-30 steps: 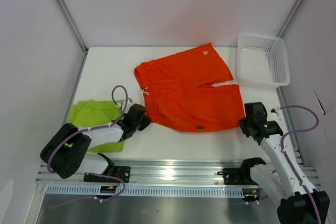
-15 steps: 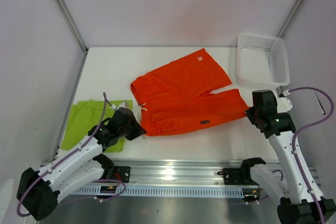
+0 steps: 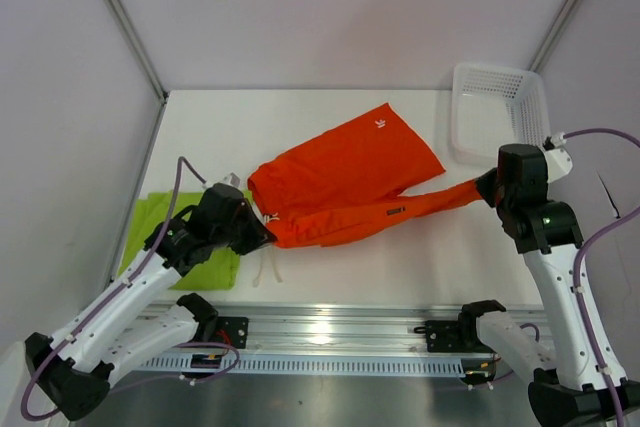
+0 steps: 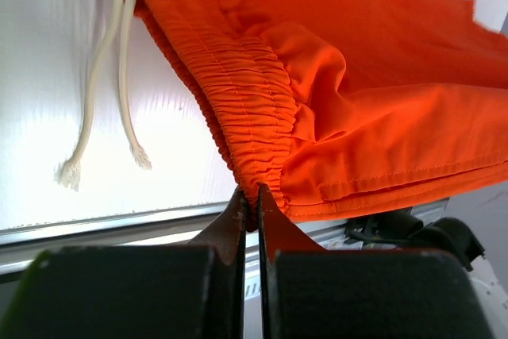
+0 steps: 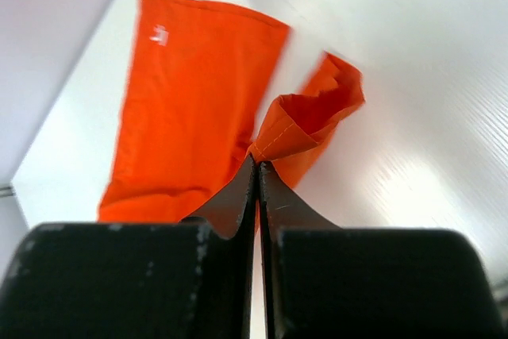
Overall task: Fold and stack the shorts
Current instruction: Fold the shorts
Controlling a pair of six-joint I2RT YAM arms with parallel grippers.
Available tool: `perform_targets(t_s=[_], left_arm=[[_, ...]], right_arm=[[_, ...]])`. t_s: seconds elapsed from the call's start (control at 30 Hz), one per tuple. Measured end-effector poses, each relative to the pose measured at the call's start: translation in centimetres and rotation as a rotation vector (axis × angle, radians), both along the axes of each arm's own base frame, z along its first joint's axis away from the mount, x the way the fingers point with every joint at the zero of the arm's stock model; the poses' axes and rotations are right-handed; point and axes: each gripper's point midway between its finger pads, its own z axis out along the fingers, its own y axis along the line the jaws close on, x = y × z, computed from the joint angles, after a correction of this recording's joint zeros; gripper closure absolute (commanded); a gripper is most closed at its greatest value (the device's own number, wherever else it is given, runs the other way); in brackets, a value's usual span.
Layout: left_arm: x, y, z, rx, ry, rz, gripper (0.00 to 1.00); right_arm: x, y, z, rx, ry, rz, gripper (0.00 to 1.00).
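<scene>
The orange-red shorts [image 3: 345,177] hang stretched between both grippers above the middle of the table, near leg lifted, far leg with a small white logo [image 3: 381,123] still lying flat. My left gripper [image 3: 262,234] is shut on the elastic waistband [image 4: 254,109]; the white drawstrings [image 4: 119,61] dangle from it. My right gripper [image 3: 487,187] is shut on the hem corner of the near leg [image 5: 298,129]. The lime green shorts [image 3: 175,237] lie folded at the table's left, partly hidden under my left arm.
A white mesh basket [image 3: 500,112] stands at the back right corner. A metal rail [image 3: 330,327] runs along the near table edge. Walls close in the table on the left, back and right.
Both grippers have risen and pulled the orange-red shorts' near edge off the table. The right gripper moved up and back toward the basket; the near leg now stretches taut.
</scene>
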Motion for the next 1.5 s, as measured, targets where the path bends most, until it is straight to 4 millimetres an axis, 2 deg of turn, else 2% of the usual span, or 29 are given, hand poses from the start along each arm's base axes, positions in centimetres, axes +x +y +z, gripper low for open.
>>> perform_targets(t_s=[0.17, 0.3, 0.47, 0.63, 0.77, 0.97, 1.1, 1.23, 1.3, 1.37, 1.5], left_arm=[[1.4, 1.2, 3.4, 0.013, -0.061, 0.070, 1.00], [2.5, 2.3, 5.2, 0.016, -0.104, 0.136, 1.00], [2.8, 2.8, 5.6, 0.009, -0.118, 0.164, 1.00], [2.8, 2.8, 4.6, 0.007, -0.102, 0.170, 1.00], [2.2, 2.0, 2.1, -0.026, -0.061, 0.147, 1.00], [1.7, 0.0, 0.4, -0.082, -0.034, 0.068, 1.00], [1.5, -2.0, -0.5, -0.078, -0.006, 0.000, 1.00], [0.2, -3.9, -2.2, -0.037, 0.046, -0.083, 1.00], [-0.6, -4.5, -2.6, -0.025, 0.064, -0.114, 1.00], [-1.0, -4.9, -2.6, -0.030, 0.070, -0.125, 1.00], [-0.9, -4.4, -1.7, -0.048, 0.044, -0.084, 1.00]], right_arm=[[3.7, 2.0, 2.9, 0.018, -0.125, 0.104, 1.00], [6.0, 3.6, 5.4, 0.047, -0.252, 0.172, 1.00], [7.7, 4.4, 7.4, 0.058, -0.327, 0.206, 1.00], [8.1, 4.7, 7.5, 0.047, -0.330, 0.230, 1.00], [6.7, 3.7, 6.8, 0.024, -0.292, 0.208, 1.00], [1.6, 0.7, 6.7, -0.021, -0.295, 0.150, 1.00], [-0.9, -1.3, 5.1, -0.049, -0.257, 0.069, 1.00], [-3.6, -2.7, 3.1, -0.076, -0.228, 0.006, 1.00], [-4.6, -3.0, 3.4, -0.084, -0.244, -0.007, 1.00], [-5.2, -3.1, 4.5, -0.090, -0.276, -0.010, 1.00], [-4.3, -2.6, 6.1, -0.098, -0.306, 0.028, 1.00]])
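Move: Both hands already hold the near edge of the red shorts aloft. Their far part lies on the table, its middle about 27 cm ahead of the left hand, 17 cm to its right and 15 cm below; from the right hand it is some 17 cm ahead, 30 cm left and 26 cm down. The green shorts lie 8 cm ahead and 22 cm left of the left hand; the basket stands 29 cm ahead and 7 cm right of the right hand. Both hands keep pinching and flick the shorts' edge up and forward 5–10 cm, then draw back rightward. ##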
